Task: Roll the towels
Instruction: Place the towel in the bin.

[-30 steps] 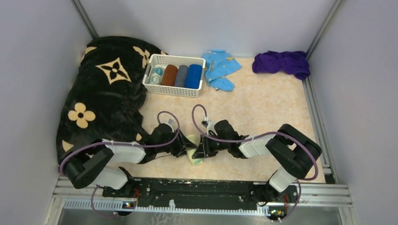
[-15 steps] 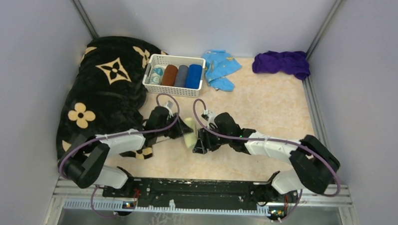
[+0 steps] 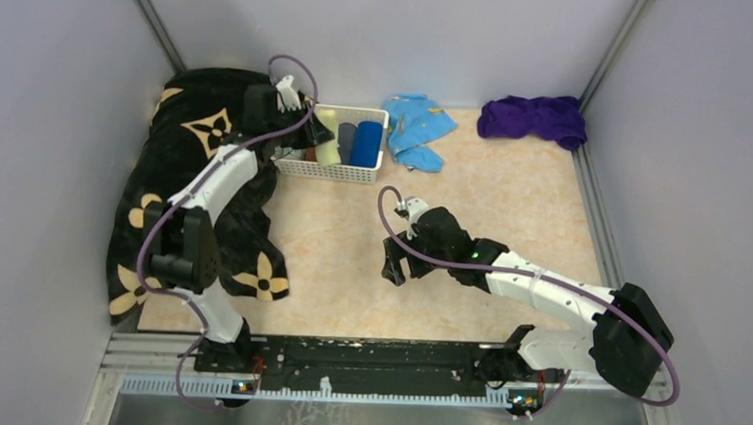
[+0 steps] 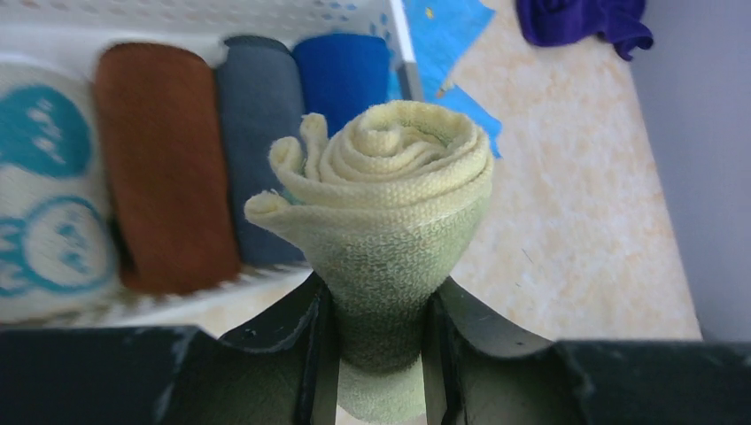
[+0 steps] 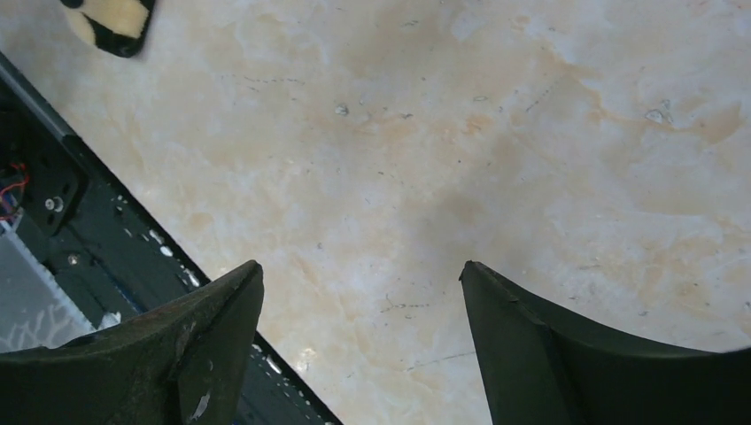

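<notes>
A rolled pale yellow towel stands end-up between my left gripper's fingers, which are shut on it. In the top view this gripper holds the roll over the white basket. The royal blue towel lies rolled at the basket's right end. The dark purple towel sits crumpled at the far right corner. My right gripper hangs open over bare table in the middle, with nothing between its fingers.
The basket also holds a grey roll, a brown roll and a white-and-teal roll. A light blue cloth lies right of the basket. The black flowered blanket covers the left side.
My left arm has carried the yellow roll from the table's middle up to the basket. The right gripper has let go of it and opened wide.
</notes>
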Robot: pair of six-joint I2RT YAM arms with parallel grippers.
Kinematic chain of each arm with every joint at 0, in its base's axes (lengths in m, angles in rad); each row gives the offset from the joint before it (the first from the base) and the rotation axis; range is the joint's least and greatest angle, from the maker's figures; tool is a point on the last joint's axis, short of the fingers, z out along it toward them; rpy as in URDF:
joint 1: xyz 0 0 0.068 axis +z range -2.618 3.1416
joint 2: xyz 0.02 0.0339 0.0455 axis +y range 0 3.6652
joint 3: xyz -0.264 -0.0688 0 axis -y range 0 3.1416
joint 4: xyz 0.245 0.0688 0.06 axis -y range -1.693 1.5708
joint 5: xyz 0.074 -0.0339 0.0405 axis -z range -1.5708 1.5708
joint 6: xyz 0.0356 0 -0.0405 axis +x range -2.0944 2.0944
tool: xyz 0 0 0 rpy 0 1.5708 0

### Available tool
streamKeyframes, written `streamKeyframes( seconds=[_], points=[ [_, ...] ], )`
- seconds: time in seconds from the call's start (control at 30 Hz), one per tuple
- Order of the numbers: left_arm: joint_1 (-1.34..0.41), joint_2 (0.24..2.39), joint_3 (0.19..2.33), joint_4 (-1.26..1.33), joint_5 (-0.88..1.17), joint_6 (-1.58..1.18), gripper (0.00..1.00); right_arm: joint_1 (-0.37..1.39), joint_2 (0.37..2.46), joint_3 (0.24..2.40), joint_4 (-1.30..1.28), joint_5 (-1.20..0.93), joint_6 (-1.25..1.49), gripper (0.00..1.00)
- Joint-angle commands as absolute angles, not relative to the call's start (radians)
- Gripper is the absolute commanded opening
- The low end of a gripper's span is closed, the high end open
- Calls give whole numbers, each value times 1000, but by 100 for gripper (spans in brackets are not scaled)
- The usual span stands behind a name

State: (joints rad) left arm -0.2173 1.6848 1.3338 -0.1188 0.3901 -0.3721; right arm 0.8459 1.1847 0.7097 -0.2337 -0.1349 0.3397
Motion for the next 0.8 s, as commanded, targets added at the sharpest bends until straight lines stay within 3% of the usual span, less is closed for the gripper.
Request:
streamKeyframes(
  seconds=[0.0,0.27,0.77],
  points=[
    [-138,1841,1554,-310,482,-196,22,836,1180,760,-268,-66,293,82],
    [-36,2126,1887,-495,572,-58,22,829,1211,764,-271,-52,275,83],
    [-16,2374,2029,-633,384,84,29,824,1233,760,-285,-29,271,82]
  ],
)
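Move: Over the bin, the left hand already holds the rolled yellow towel. The white-and-teal towel at the bin's left end, where it is taken, lies about 12 cm ahead, 11 cm left and 16 cm below. Level with that towel, the brown roll lies some 4 cm left of the hand, the grey roll 3 cm right and the blue roll 11 cm right. From the right hand the teal towel is roughly 39 cm ahead and 33 cm left. Carrying the rolled yellow towel forward and left across the bin, about 10 cm each way, the left hand then sinks some 11 cm towards the white-and-teal towel beside the brown roll. The fingers tip down more and the hand's left side rises as they keep their pinch. The right hand, still open over bare table, eases down and right slightly. ##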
